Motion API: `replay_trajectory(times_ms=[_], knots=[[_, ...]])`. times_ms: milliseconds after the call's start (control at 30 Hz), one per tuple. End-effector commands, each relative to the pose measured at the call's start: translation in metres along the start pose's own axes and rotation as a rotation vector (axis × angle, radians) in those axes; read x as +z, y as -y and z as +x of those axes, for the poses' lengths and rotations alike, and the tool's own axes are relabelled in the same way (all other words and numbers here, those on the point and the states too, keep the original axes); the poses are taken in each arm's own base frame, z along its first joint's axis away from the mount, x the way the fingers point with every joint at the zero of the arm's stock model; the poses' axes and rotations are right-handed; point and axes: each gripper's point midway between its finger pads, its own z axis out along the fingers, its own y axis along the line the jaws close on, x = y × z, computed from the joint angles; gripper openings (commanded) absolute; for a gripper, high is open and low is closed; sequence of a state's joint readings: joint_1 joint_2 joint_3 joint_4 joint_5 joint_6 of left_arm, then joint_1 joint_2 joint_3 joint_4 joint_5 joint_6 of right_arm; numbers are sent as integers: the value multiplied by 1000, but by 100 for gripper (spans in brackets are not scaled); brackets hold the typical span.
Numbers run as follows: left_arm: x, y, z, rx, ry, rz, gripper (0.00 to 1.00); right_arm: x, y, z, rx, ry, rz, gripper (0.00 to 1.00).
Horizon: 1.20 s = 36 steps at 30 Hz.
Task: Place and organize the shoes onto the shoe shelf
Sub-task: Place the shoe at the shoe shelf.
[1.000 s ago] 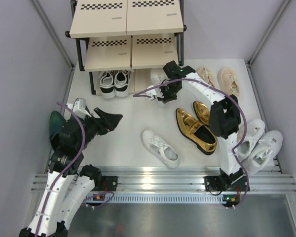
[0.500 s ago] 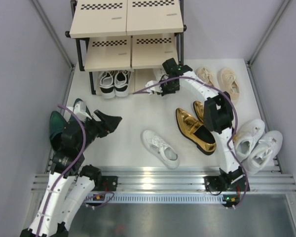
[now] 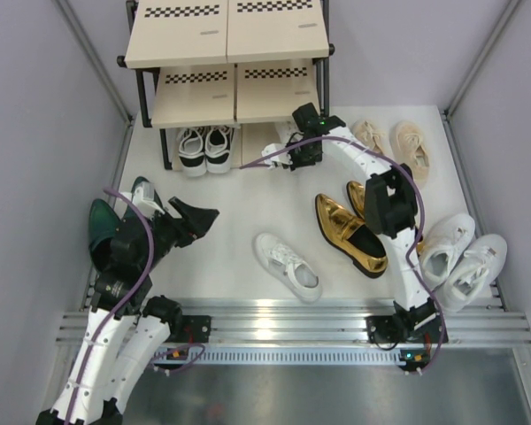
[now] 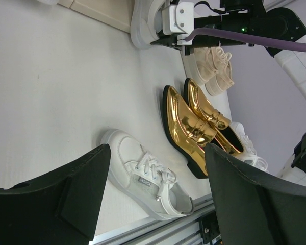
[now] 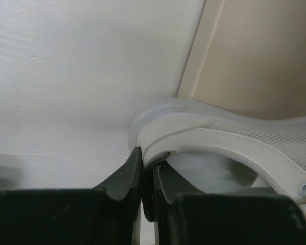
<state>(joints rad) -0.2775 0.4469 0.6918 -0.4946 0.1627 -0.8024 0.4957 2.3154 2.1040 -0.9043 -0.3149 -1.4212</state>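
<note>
My right gripper [image 3: 294, 156] is shut on the heel rim of a white lace-up shoe [image 5: 219, 138]. That shoe [image 3: 281, 135] lies partly on the lowest board of the shoe shelf [image 3: 234, 93], in its right half. Its mate [image 3: 286, 266] lies on the floor in the middle and shows between my left gripper's fingers in the left wrist view [image 4: 143, 173]. My left gripper [image 3: 196, 215] hangs open and empty. Black-and-white sneakers [image 3: 203, 146] sit in the shelf's left half.
Gold loafers [image 3: 352, 226] lie right of centre and beige sneakers [image 3: 396, 140] at the back right. Chunky white sneakers [image 3: 460, 257] rest by the right wall. Dark green loafers [image 3: 99, 228] sit under my left arm at the left wall.
My right gripper has pushed the held white shoe further back, on the shelf's lowest board. My left arm has barely moved.
</note>
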Motion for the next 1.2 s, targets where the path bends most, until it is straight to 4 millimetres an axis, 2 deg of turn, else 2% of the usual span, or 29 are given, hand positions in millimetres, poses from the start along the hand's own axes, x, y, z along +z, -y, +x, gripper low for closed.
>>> replay_trajectory(times_ms=[0, 500, 733, 867, 967, 1067, 1100, 1167], knots=[[-1, 0, -1, -12, 15, 4, 80, -18, 52, 3, -67, -8, 173, 8], [-5, 2, -2, -30, 30, 17, 80, -26, 53, 2, -17, 8, 215, 36], [-7, 3, -2, -38, 35, 23, 80, -34, 51, 1, -2, 12, 225, 42], [-9, 3, -2, -43, 39, 29, 80, -37, 47, 1, 15, 19, 225, 50], [-9, 3, -1, -46, 41, 32, 80, -44, 46, -6, 26, 44, 236, 54], [-11, 4, -2, -45, 47, 35, 80, -59, 48, -19, 55, 90, 259, 74], [-11, 4, -2, -46, 46, 37, 80, -70, 50, -24, 57, 103, 276, 75], [-11, 4, -1, -48, 44, 39, 80, -80, 49, -33, 87, 135, 286, 77]])
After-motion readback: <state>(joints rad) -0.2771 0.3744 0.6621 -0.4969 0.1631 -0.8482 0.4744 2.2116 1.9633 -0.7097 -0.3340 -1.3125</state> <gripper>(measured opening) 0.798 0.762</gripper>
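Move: My right hand already has the white shoe pinched by its heel collar on the shelf's bottom right board; the shoe's middle is about 8 cm ahead, 2 cm left and 3 cm below. The black-and-white shoes stand 22 and 29 cm to the left, some 8 cm ahead. The near gold shoe lies 21 cm back and 15 cm right, the other white shoe 27 cm back and 3 cm left. From my left hand, the shelved shoe is roughly 35 cm ahead, 19 cm right and 20 cm lower. I let go of the heel collar with my right hand, opening the fingers from nearly shut to about three-quarters while I ease forward some 3 cm along the shoe and rise about 2 cm. Then I draw back roughly 1.5 cm, still opening and tilting the wrist about 10 degrees, with the fingertips staying close over the heel. ##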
